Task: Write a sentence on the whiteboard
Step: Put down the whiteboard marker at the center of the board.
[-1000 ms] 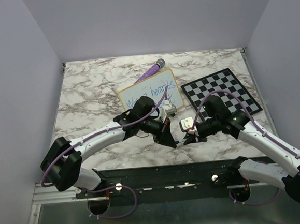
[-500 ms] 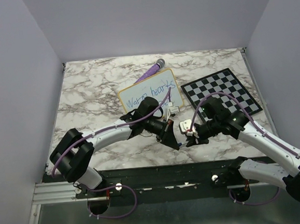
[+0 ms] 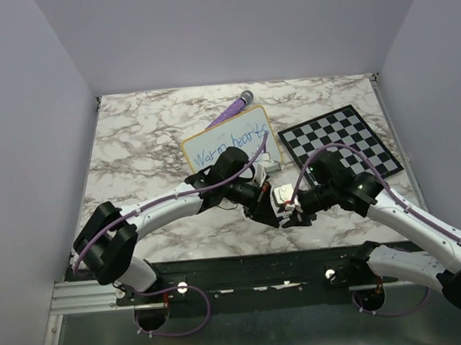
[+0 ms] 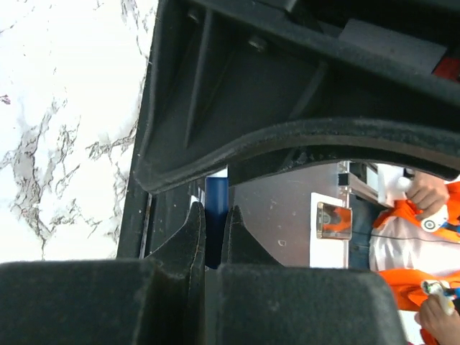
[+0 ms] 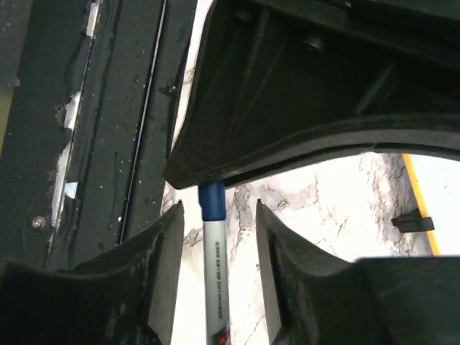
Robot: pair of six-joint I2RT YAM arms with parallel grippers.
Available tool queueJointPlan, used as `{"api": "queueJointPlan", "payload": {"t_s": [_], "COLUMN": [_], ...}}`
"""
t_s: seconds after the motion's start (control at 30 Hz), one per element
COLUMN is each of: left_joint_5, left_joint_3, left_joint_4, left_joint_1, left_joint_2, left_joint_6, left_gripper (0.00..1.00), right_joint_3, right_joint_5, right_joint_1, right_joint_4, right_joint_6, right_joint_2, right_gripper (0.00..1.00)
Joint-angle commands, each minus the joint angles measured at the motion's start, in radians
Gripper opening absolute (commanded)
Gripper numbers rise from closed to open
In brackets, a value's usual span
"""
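The whiteboard (image 3: 230, 144), with its yellow-tan frame, lies mid-table. It bears the sentence (image 3: 230, 147) in blue, reading "Warm hearts". Its yellow edge and a black foot show in the right wrist view (image 5: 415, 188). My left gripper (image 3: 269, 214) meets my right gripper (image 3: 290, 214) in front of the board, near the table's front edge. The left gripper (image 4: 213, 215) is shut on the blue end of a marker (image 4: 215, 198). The right gripper (image 5: 218, 212) is open, and its jaws stand either side of the marker's grey barrel (image 5: 215, 277) without touching it.
A black-and-white chessboard (image 3: 340, 144) lies at the right. A purple microphone-like object (image 3: 233, 108) lies behind the whiteboard. A small white part of my left gripper sits by the board's near right corner. The black mounting rail (image 3: 246, 267) runs along the front edge.
The left gripper has closed in on the right one. The left moved right with the marker, and the right stayed in place and opened its jaws, letting go of the barrel.
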Motion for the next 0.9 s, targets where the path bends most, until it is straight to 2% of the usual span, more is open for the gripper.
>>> {"api": "queueJointPlan", "payload": {"t_s": [0.0, 0.07, 0.17, 0.23, 0.43, 0.47, 0.63, 0.73, 0.87], "left_joint_5": [-0.110, -0.123, -0.163, -0.193, -0.305, -0.365, -0.489, -0.586, -0.730], "left_joint_3": [-0.014, -0.034, -0.043, -0.042, -0.093, -0.104, -0.135, -0.131, -0.112], "left_joint_4": [-0.076, -0.102, -0.162, -0.206, -0.257, -0.262, -0.289, -0.308, -0.347], "left_joint_1": [-0.011, -0.010, -0.010, -0.010, 0.001, 0.006, 0.047, 0.120, 0.300], "left_joint_2": [-0.060, -0.073, -0.084, -0.095, -0.217, -0.259, -0.412, -0.535, -0.658], "left_joint_6": [0.099, 0.117, 0.149, 0.171, 0.160, 0.154, 0.127, 0.114, 0.090], "left_gripper": [0.00, 0.00, 0.00, 0.00, 0.00, 0.00, 0.00, 0.00, 0.00], "right_joint_3": [0.034, 0.051, 0.130, 0.187, 0.216, 0.247, 0.370, 0.341, 0.206], "right_joint_5": [-0.036, -0.034, -0.018, 0.021, 0.088, 0.088, 0.001, -0.068, -0.108], "right_joint_1": [0.003, 0.001, 0.003, 0.003, -0.040, -0.069, -0.230, -0.334, -0.432], "right_joint_4": [0.054, 0.031, -0.053, -0.122, -0.156, -0.156, -0.144, -0.054, 0.107], "right_joint_6": [0.011, 0.007, -0.012, -0.046, -0.046, -0.036, 0.053, 0.148, 0.290], "right_joint_2": [-0.002, 0.001, 0.016, 0.028, -0.039, -0.050, -0.074, -0.074, -0.100], "right_gripper": [0.56, 0.71, 0.82, 0.86, 0.88, 0.88, 0.88, 0.88, 0.88]}}
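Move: The whiteboard's centre, where the left gripper is to take the capped marker, lies about 23 cm ahead of it, 10 cm to its left and some 16 cm below. The microphone sits some 15 cm beyond the board's centre, level with it sideways. The chessboard is about 22 cm ahead and 25 cm right of the left gripper. From the right gripper, whose parted pads straddle the marker, the board's centre is about 21 cm ahead and 14 cm left. Keep the left fingers shut on the marker's blue cap end and draw it left out of the right gripper, dipping slightly, then sweep left, forward and up towards the whiteboard, about 10 cm left in all, turning some 30 degrees counter-clockwise. Spread the right fingers fully, lift that hand about 14 cm and forward, then swing it right, clear of the marker, turning clockwise. ##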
